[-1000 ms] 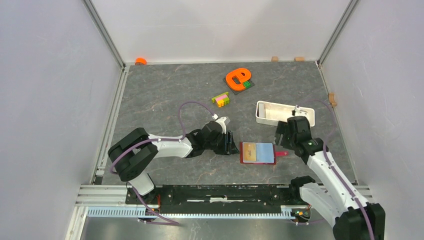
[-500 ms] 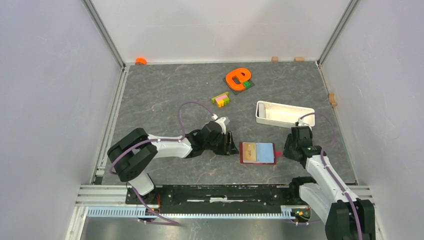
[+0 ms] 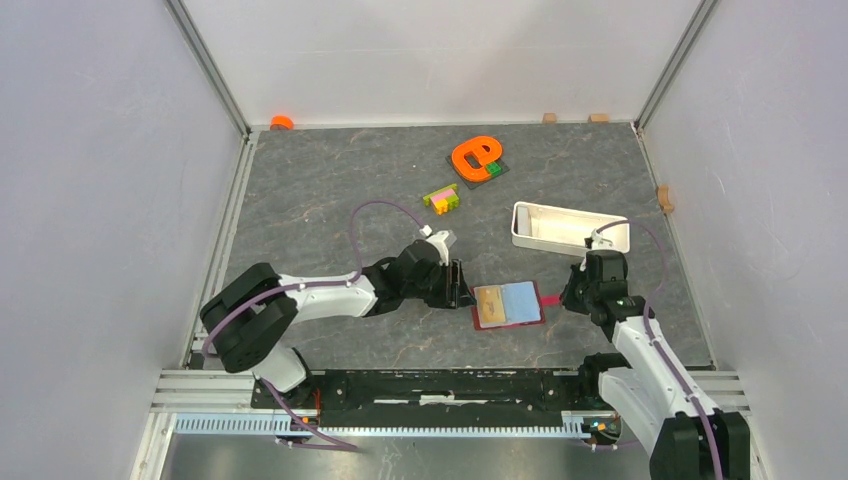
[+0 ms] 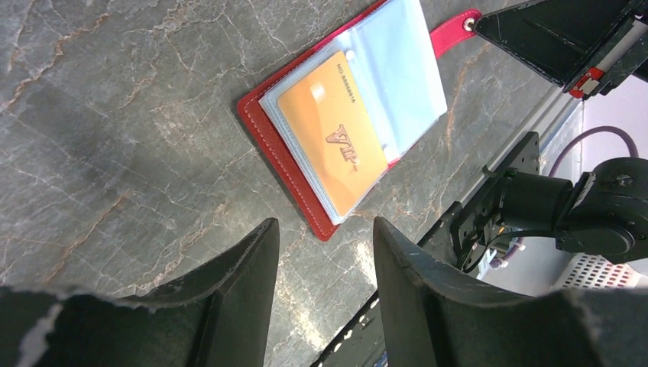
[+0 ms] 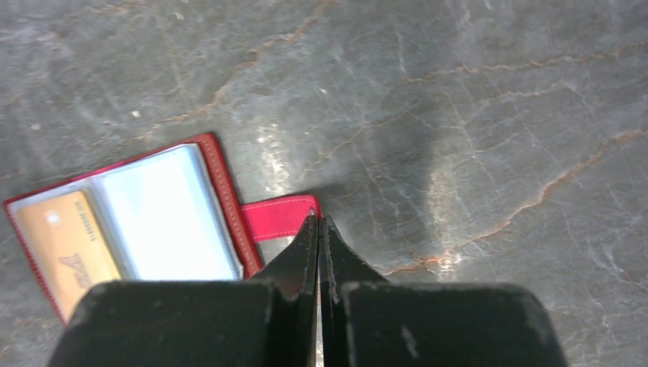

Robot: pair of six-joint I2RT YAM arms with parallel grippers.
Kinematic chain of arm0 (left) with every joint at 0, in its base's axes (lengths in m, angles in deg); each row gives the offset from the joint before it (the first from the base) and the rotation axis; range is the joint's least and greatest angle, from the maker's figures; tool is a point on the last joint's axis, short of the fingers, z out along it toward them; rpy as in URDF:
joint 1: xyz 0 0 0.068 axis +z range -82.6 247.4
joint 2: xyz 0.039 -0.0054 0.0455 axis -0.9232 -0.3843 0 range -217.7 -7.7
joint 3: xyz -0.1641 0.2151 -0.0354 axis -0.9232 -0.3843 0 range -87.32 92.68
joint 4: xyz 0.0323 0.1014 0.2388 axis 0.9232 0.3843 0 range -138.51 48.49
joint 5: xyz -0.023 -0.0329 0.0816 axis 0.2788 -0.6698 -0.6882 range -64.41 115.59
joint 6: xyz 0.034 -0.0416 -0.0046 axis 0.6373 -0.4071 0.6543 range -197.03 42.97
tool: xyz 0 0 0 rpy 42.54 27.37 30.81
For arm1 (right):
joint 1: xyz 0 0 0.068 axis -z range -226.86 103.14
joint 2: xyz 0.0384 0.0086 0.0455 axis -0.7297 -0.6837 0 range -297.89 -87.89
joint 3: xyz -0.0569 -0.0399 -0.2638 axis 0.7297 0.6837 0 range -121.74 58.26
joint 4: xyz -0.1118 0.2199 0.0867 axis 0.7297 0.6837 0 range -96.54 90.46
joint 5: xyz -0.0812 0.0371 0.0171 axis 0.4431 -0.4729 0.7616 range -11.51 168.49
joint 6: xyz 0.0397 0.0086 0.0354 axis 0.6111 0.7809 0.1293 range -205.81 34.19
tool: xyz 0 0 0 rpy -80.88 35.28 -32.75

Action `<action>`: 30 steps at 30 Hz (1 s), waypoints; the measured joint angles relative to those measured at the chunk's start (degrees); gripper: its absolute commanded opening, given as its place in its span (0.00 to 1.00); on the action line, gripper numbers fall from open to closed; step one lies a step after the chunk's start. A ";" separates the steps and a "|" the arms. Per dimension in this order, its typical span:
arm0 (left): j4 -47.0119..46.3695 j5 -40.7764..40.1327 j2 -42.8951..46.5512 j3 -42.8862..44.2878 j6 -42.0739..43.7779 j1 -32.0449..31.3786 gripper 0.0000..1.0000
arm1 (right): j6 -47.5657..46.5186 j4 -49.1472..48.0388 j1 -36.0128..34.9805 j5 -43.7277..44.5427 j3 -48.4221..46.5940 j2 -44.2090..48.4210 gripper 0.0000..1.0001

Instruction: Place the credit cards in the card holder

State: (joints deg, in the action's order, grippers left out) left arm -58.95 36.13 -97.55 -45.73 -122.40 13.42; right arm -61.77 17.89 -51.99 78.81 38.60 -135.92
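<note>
The card holder (image 3: pixel 522 300) (image 4: pixel 284 162) (image 5: pixel 164 222) lies open on the grey table, dark red outside, light blue inside. One orange credit card (image 3: pixel 490 306) (image 4: pixel 332 138) (image 5: pixel 65 245) sits in its left pocket. The red snap tab (image 3: pixel 550 297) (image 4: pixel 452 32) (image 5: pixel 275 215) points right. My right gripper (image 3: pixel 567 297) (image 5: pixel 319 219) is shut, its tips low against the tab's end; the snap stays visible beside them in the left wrist view. Just left of the holder, my left gripper (image 3: pixel 458 285) (image 4: pixel 325 225) stands open with nothing between its fingers.
A white oblong tray (image 3: pixel 570 228) stands behind the right arm. Toy bricks (image 3: pixel 441 198) and an orange curved piece on a dark plate (image 3: pixel 475 157) lie farther back. Small wooden blocks (image 3: pixel 598 117) line the back and right walls. The arms' base rail (image 3: pixel 440 385) runs along the near edge.
My right gripper went from open above the holder's right side to shut, low at the tab's end. The holder shifted left and turned a little. The left arm moved slightly.
</note>
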 measured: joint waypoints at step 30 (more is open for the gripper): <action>7.54 1.60 10.03 -3.67 1.70 6.84 0.55 | 2.45 -4.31 -26.32 -2.62 -9.81 -4.59 0.42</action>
State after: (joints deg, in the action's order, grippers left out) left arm -51.41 37.73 -87.52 -49.40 -120.69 20.27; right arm -59.33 13.58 -78.31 76.18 28.78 -140.51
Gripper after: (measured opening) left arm 0.540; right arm 0.216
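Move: My right fingers are shut on the tip of the card holder's strap. The open holder's middle lies about 13 cm to their left, level fore and aft and some 2 cm lower; its orange card is about 16 cm left and 1 cm back. The white tray's middle stands some 17 cm ahead and 2 cm to the right. From my left hand the holder's middle is about 8 cm right, 1 cm back and 4 cm down. With my right fingers shut, I lift and sweep left from the strap end over the holder, some 15 cm across and 6 cm up, turning about 35 degrees counter-clockwise. At the end I swing back about 3 cm to the right and slightly forward, and the fingers begin to part, clear of the strap. My left hand, still half open, draws about 5 cm left and a little up, away from the holder. ##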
